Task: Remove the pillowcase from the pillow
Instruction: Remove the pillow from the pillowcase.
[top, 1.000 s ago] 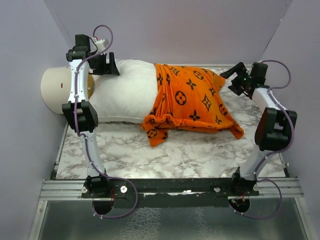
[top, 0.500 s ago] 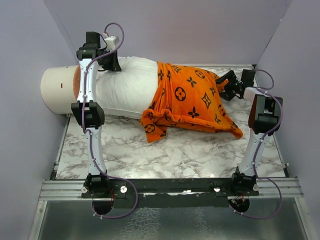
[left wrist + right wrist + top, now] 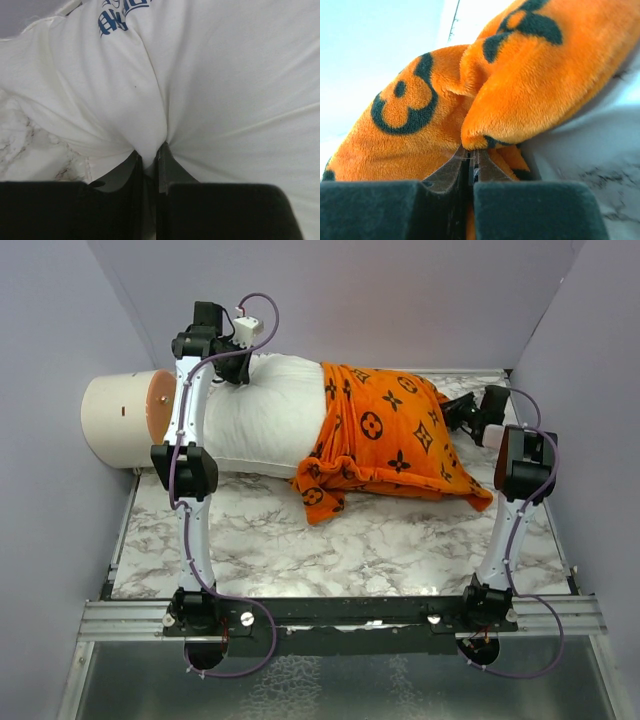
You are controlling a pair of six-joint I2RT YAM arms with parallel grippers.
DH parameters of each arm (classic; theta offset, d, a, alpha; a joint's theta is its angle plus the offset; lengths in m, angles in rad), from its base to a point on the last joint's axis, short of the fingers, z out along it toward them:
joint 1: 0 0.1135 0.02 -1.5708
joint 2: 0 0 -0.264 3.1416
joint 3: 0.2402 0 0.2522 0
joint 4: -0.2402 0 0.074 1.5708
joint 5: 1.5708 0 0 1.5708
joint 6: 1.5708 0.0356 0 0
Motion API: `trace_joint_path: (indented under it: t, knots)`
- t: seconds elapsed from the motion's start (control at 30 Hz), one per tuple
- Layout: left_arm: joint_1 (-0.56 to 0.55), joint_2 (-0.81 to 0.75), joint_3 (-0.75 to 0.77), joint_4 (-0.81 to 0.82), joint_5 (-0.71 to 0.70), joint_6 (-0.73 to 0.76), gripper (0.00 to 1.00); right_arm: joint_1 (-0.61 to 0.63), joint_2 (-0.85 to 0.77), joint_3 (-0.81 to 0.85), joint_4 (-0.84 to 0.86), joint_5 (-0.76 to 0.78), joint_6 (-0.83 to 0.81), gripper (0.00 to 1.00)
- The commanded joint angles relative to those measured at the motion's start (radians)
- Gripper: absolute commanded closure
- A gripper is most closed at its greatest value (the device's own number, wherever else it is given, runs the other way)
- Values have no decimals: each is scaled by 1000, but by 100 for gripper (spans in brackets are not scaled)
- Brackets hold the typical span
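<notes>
The white pillow [image 3: 265, 415] lies across the back of the marble table, its left half bare. The orange pillowcase [image 3: 390, 435] with black motifs covers its right half, bunched at the front edge. My left gripper [image 3: 232, 370] is at the pillow's far left corner. In the left wrist view it [image 3: 150, 152] is shut, pinching a fold of the pillow's white fabric [image 3: 225, 90]. My right gripper [image 3: 455, 412] is at the pillowcase's right end. In the right wrist view it [image 3: 474, 150] is shut, with a fold of the orange plush [image 3: 530, 85] at its tips.
A cream cylinder [image 3: 120, 418] with an orange face lies at the back left, against the pillow's end. Lilac walls close in the back and both sides. Bare marble tabletop [image 3: 350, 540] stretches between the pillow and the arm bases.
The left gripper shut on the pillow's corner and shifted right along the back. The right gripper moved in to the pillowcase's right end and shut. Pillow and pillowcase shifted slightly right.
</notes>
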Motion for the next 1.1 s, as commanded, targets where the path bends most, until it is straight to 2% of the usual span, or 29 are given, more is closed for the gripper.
trace_joint_path:
  t: [0.0,0.1,0.3,0.5,0.67,0.7,0.73,0.8,0.83,1.07]
  knots:
    - [-16,-39,-41,23,-201,123,100,-42,-135,-109,91,51,-1,99]
    - [-11,-63,-94,54,-271,161,100,-82,-257,-205,54,153,-36,99]
    - [10,-120,-211,95,-265,160,100,-198,-517,-414,-39,390,-46,99]
    - [22,-120,-33,50,-169,105,100,-224,-648,-497,-131,510,-67,99]
    - [29,-194,-109,82,-142,105,100,-225,-707,-554,-159,574,-76,99]
    - [33,-212,-131,88,-118,99,97,-226,-708,-555,-167,571,-82,99]
    - [36,-226,-149,92,-90,88,72,-226,-706,-558,-170,566,-85,99]
    - [38,-239,-161,91,-37,55,13,-226,-705,-573,-150,546,-79,99]
    - [41,-241,-155,97,-17,28,2,-226,-702,-584,-126,527,-74,99]
    - [140,-163,-39,207,168,-335,1,-226,-659,-619,20,404,-91,99]
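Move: Just under the left fingers, still pinching its cover, the pillow's exposed white part has its middle about 6 cm back, 9 cm right and 12 cm lower; the bunched pillowcase hem is roughly 21 cm back and 22 cm right. The right hand already grips the pillowcase's far-right corner; open marble lies some 14 cm back, 13 cm right and 5 cm below it, the pillowcase's middle about 8 cm back and 18 cm left. Hauling the pillowcase corner back and to the right, about 14 and 13 cm, towards the open marble, the right hand arcs up nearly 10 cm and sinks halfway again, turning some 30 degrees clockwise with its grip kept. The left hand holds the pillow at first, then rises, opens wide and lets go, ending about 7 cm higher and 4 cm left. ##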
